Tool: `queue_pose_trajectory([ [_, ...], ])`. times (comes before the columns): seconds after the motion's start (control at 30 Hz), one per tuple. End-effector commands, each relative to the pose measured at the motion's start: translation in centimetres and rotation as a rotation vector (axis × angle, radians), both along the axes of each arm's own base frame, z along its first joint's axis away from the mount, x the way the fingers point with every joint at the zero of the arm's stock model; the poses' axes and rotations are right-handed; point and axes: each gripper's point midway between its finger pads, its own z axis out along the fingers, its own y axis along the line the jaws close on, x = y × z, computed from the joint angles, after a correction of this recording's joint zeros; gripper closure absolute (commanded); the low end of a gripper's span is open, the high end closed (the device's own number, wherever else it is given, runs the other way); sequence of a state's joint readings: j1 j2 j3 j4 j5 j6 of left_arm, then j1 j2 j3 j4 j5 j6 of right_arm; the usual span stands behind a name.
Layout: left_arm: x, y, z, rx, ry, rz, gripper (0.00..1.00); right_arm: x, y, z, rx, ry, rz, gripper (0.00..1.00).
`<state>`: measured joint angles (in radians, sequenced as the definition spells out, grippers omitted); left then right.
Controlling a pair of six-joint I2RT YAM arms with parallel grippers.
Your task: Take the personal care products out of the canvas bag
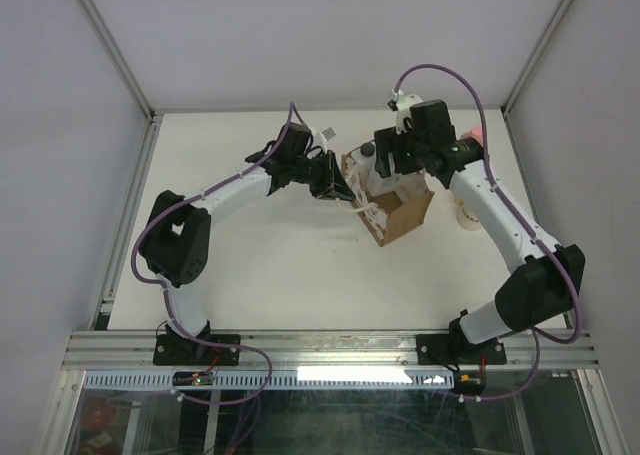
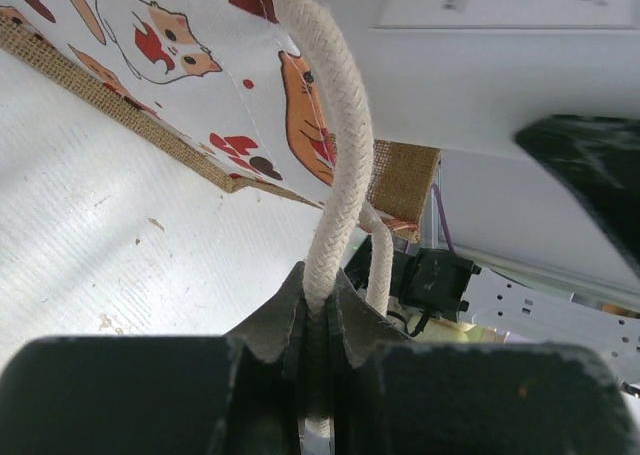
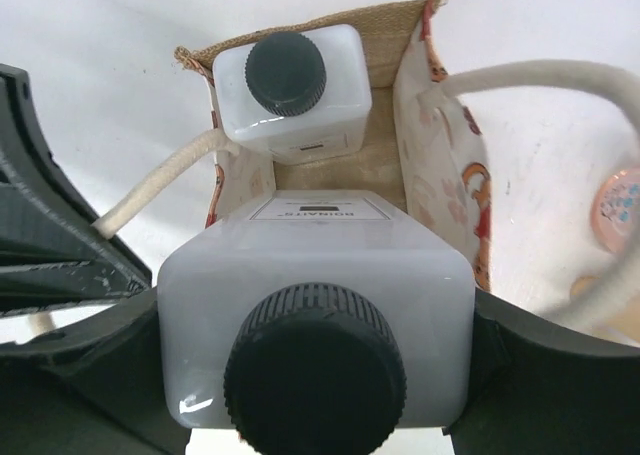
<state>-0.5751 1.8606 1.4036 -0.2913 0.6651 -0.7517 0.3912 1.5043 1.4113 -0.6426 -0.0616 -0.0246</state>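
Note:
The brown canvas bag (image 1: 398, 213) stands mid-table, its printed side (image 2: 150, 35) facing left. My left gripper (image 1: 335, 183) is shut on one cream rope handle (image 2: 340, 175), clamped between the jaws (image 2: 318, 285). My right gripper (image 1: 397, 165) is over the bag's mouth, shut on a white squarish bottle with a dark cap (image 3: 315, 285), which is held above the pale inside (image 3: 440, 145). A second white bottle with a dark cap (image 3: 290, 85) stands in the bag's far end, and also shows in the top view (image 1: 368, 159). A peach bottle with a pink cap (image 1: 476, 135) and a cream bottle (image 1: 466, 213) are on the table to the right.
The pink cap (image 3: 615, 197) shows just right of the bag in the right wrist view. The bag's other handle (image 3: 530, 75) loops out to the right. White walls with metal posts enclose the table.

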Motion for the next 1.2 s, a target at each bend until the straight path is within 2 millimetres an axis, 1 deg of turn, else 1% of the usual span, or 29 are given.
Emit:
queue_pose_trajectory([
  [0.0,0.0,-0.6,2.0,-0.052,-0.041,-0.025,1.00,-0.6,-1.6,10.7,0.099,-0.237,-0.099,1.00],
  [0.1,0.0,-0.7,2.1,-0.058,-0.043,-0.027,1.00,-2.6,-3.0,12.6,0.094,-0.251,-0.133,1.00],
  [0.17,0.0,-0.7,2.0,-0.059,-0.042,-0.029,1.00,-4.0,-4.0,13.5,0.083,-0.257,-0.150,1.00],
  [0.23,0.0,-0.7,1.9,-0.058,-0.043,-0.031,1.00,-5.5,-5.3,14.6,0.072,-0.275,-0.182,1.00],
  [0.33,-0.1,-0.7,1.8,-0.058,-0.042,-0.032,1.00,-7.3,-6.7,15.7,0.071,-0.288,-0.219,1.00],
  [0.4,-0.1,-0.7,1.8,-0.060,-0.043,-0.034,1.00,-8.3,-7.8,15.7,0.057,-0.289,-0.256,1.00],
  [0.53,-0.3,-0.6,1.7,-0.060,-0.042,-0.039,1.00,-9.5,-10.7,14.0,-0.011,-0.277,-0.369,1.00],
  [0.63,-0.4,-0.6,1.7,-0.060,-0.041,-0.043,1.00,-9.9,-12.8,12.3,-0.038,-0.266,-0.453,1.00],
  [0.67,-0.5,-0.6,1.7,-0.060,-0.041,-0.042,1.00,-10.0,-13.5,11.5,-0.050,-0.259,-0.476,1.00],
  [0.73,-0.5,-0.6,1.7,-0.059,-0.043,-0.043,1.00,-10.0,-15.1,9.2,-0.072,-0.235,-0.534,1.00],
  [0.83,-0.5,-0.6,1.8,-0.061,-0.045,-0.043,1.00,-9.3,-16.7,6.5,-0.035,-0.227,-0.583,1.00],
  [0.93,-0.4,-0.7,2.0,-0.067,-0.042,-0.050,1.00,-8.3,-18.4,4.1,0.004,-0.225,-0.640,1.00],
  [0.97,-0.4,-0.8,2.1,-0.070,-0.043,-0.054,1.00,-8.0,-19.1,3.5,0.013,-0.235,-0.665,1.00],
  [1.17,-0.6,-0.8,2.0,-0.069,-0.034,-0.062,1.00,-5.9,-21.1,1.4,0.013,-0.290,-0.731,1.00],
])
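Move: The right hand already holds a white dark-capped bottle over the canvas bag. The free table spot it heads for is some 21 cm right, 12 cm back and 21 cm below. From this hand the cream bottle stands about 21 cm right and 4 cm back, the orange bottle 19 cm right and 6 cm ahead, and the other white bottle 5 cm left and 6 cm ahead. From the left hand the spot is roughly 29 cm right and 7 cm back. Right hand, still gripping the bottle, arcs up then down, about 20 cm right and 12 cm back, turning clockwise. ##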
